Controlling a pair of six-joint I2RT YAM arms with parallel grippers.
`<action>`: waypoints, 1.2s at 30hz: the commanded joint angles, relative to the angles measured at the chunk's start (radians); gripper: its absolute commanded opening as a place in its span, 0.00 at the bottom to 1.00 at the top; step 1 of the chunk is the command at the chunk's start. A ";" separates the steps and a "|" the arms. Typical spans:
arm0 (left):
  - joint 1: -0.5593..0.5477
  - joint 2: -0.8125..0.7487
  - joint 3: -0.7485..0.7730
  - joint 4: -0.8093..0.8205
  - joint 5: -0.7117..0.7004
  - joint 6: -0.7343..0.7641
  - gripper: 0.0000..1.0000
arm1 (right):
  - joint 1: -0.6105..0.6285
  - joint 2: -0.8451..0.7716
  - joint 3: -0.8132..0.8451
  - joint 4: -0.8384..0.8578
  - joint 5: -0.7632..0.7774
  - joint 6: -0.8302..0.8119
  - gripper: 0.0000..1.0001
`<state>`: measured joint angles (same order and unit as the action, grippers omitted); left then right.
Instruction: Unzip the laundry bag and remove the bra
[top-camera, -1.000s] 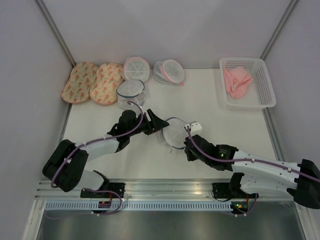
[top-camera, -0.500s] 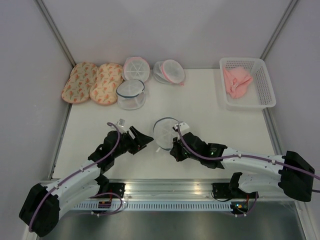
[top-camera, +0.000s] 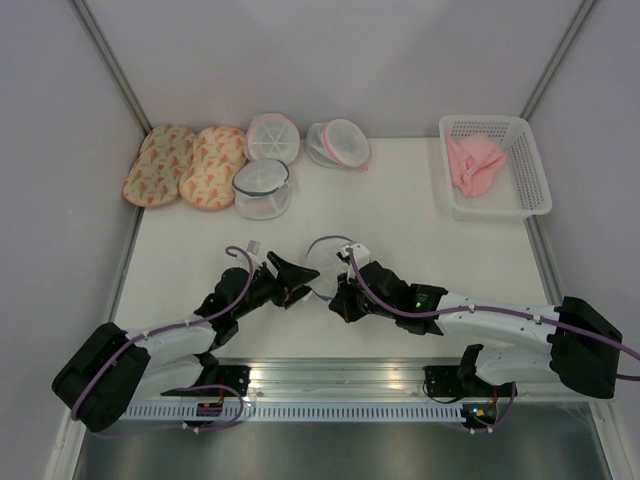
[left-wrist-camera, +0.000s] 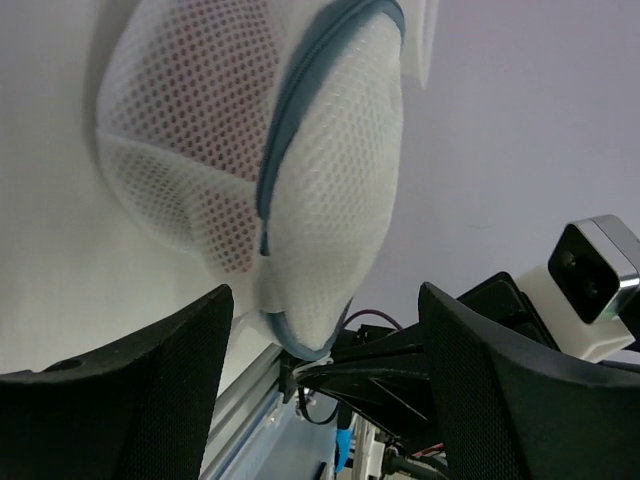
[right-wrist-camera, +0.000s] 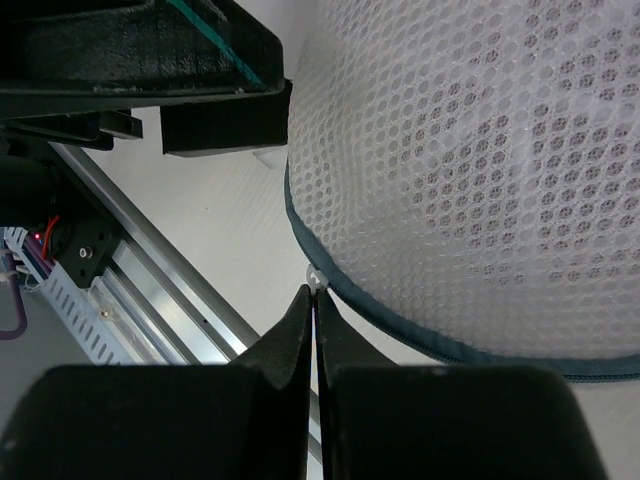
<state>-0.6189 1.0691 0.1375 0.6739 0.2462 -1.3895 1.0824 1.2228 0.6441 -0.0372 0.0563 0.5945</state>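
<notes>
The laundry bag (top-camera: 326, 260) is a round white mesh dome with a blue-grey zip rim, lying near the table's front edge. In the left wrist view the bag (left-wrist-camera: 320, 170) fills the upper frame, and the dark red bra (left-wrist-camera: 205, 85) shows through its mesh. My right gripper (right-wrist-camera: 314, 291) is shut on the small white zip pull (right-wrist-camera: 315, 276) at the bag's rim (right-wrist-camera: 400, 325). From above, the right gripper (top-camera: 334, 298) is at the bag's near edge. My left gripper (top-camera: 300, 280) is open just left of the bag; the bag's lower end hangs between its fingers (left-wrist-camera: 130, 400).
A second grey-rimmed mesh bag (top-camera: 262, 187) lies at the back left, behind it two pink-rimmed ones (top-camera: 272, 137) (top-camera: 340, 143). Two peach patterned pads (top-camera: 185, 165) sit at the far left. A white basket (top-camera: 528, 190) with a pink cloth (top-camera: 473, 163) stands back right.
The right gripper has drawn the bag left. The left arm pulled back, then came in beside the bag, its jaws a little wider.
</notes>
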 joint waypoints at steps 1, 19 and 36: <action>-0.034 0.058 0.048 0.190 0.008 -0.049 0.79 | -0.003 -0.034 0.032 0.045 -0.012 -0.004 0.01; -0.045 0.275 0.149 0.211 0.094 0.023 0.02 | -0.004 0.010 0.109 -0.258 0.085 -0.035 0.00; 0.093 0.422 0.379 -0.113 0.580 0.480 0.02 | -0.212 0.053 0.098 -0.501 0.421 -0.035 0.01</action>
<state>-0.5323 1.4548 0.4175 0.6773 0.6434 -1.1122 0.9283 1.2530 0.7429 -0.5018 0.3607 0.5991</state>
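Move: The laundry bag hangs from the right fingers, which already hold its zip pull. Its middle is about 5 cm to the left hand's right, 4 cm ahead and 2 cm lower; the zip pull is some 6 cm to that hand's right, 4 cm back and 2 cm lower. A spare blue-rimmed bag lies roughly 32 cm ahead and 15 cm to the left. From the right hand, the held bag's middle is about 8 cm ahead, 1 cm left and slightly lower. Rightward by about 4 cm, the open left hand reaches onto the bag's near left edge and shuts, pinching the mesh, then holds there, easing slightly forward and turning clockwise. The right hand first waits with its grip kept on the zip pull, then draws it away from the left hand along the near rim, some 12 cm right with 5 cm forward and a little down, turning clockwise and rolling its left side down. ##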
